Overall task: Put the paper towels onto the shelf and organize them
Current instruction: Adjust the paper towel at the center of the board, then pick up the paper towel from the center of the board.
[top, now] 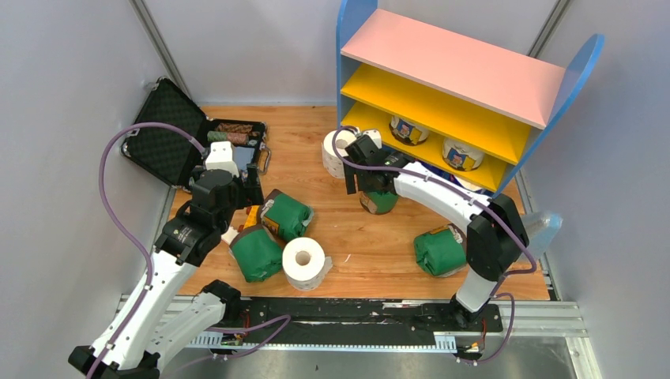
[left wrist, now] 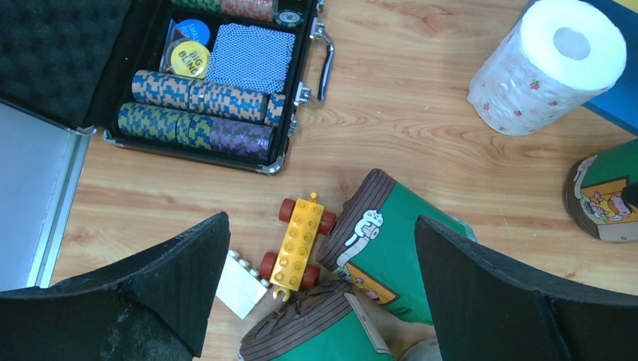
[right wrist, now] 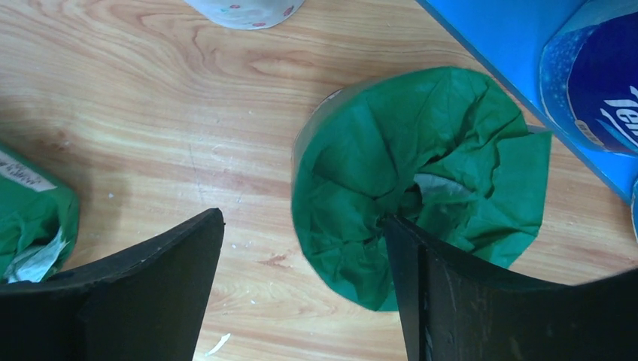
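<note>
The shelf [top: 442, 59] stands at the back right, with two blue-and-white paper towels [top: 409, 128] on its lowest yellow board. My right gripper [right wrist: 305, 218] is open over an upright green roll [right wrist: 421, 165]: one fingertip [right wrist: 402, 241] presses into its crumpled top and the other hangs over bare wood. Lying under my open left gripper [left wrist: 322, 222] are two green rolls [left wrist: 406, 256]. Further paper towels on the table are a green one [top: 440, 251], a bare white one [top: 303, 262] and a dotted white one [left wrist: 549, 68].
An open black case [top: 170, 134] of poker chips lies at the back left. A yellow toy car [left wrist: 301, 241] and a white brick [left wrist: 241, 284] sit beside the left green rolls. The shelf's blue bottom board [right wrist: 496, 37] is close beside the upright roll.
</note>
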### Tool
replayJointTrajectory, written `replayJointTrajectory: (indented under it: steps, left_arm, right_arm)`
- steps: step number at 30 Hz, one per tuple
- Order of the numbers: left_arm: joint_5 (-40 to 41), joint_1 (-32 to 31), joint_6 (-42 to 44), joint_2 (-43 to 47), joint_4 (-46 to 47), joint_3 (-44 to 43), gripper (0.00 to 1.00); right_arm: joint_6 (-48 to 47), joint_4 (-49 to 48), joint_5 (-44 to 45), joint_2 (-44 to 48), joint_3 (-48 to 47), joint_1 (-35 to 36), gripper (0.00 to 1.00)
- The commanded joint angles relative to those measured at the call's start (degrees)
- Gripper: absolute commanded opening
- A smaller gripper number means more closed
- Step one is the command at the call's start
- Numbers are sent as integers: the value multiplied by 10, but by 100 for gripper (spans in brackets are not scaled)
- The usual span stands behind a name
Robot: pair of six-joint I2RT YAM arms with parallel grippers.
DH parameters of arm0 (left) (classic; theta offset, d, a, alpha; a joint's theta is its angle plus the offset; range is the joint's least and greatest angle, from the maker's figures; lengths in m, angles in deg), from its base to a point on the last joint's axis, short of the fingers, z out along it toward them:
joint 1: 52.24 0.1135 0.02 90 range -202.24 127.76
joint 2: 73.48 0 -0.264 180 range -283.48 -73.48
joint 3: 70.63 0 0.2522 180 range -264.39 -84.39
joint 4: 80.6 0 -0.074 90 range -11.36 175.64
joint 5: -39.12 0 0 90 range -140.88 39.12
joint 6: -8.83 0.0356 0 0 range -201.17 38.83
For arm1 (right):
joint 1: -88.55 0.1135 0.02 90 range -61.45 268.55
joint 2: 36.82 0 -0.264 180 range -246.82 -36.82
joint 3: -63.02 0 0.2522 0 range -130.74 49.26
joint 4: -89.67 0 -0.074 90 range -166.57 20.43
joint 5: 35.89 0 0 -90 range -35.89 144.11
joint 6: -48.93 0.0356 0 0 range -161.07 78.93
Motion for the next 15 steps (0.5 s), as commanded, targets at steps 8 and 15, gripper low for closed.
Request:
replayJointTrajectory:
  steps: [8, 15]
  left_arm:
    - [-1, 3, 8, 8, 16, -1, 100]
    - [0, 3, 8, 9, 16, -2, 100]
  right_arm:
    - [0, -20, 34, -62, -36, -6, 69]
    - [-45, 0, 17, -22, -52, 5, 48]
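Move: The upright green-wrapped paper towel stands just off the right hand, its middle about 4 cm to the right, 2 cm ahead and 6 cm below, so its left rim is almost under the gap between the fingers. A white roll stands about 11 cm ahead and 6 cm left of this hand. A blue-wrapped towel on the bottom shelf is some 8 cm ahead and 15 cm right. From the left hand, the upright green towel lies roughly 33 cm right, 7 cm ahead and 19 cm lower. The right hand sinks about 3 cm and edges forward about 1 cm over the left rim of the upright green towel, then stops at that depth while its left side tips down some 5 degrees. Its fingers, wide open at first, close to about half, left finger outside the roll's wall and right finger in the crumpled wrap at the core opening, so that they come to straddle and begin to pinch the left wall. ##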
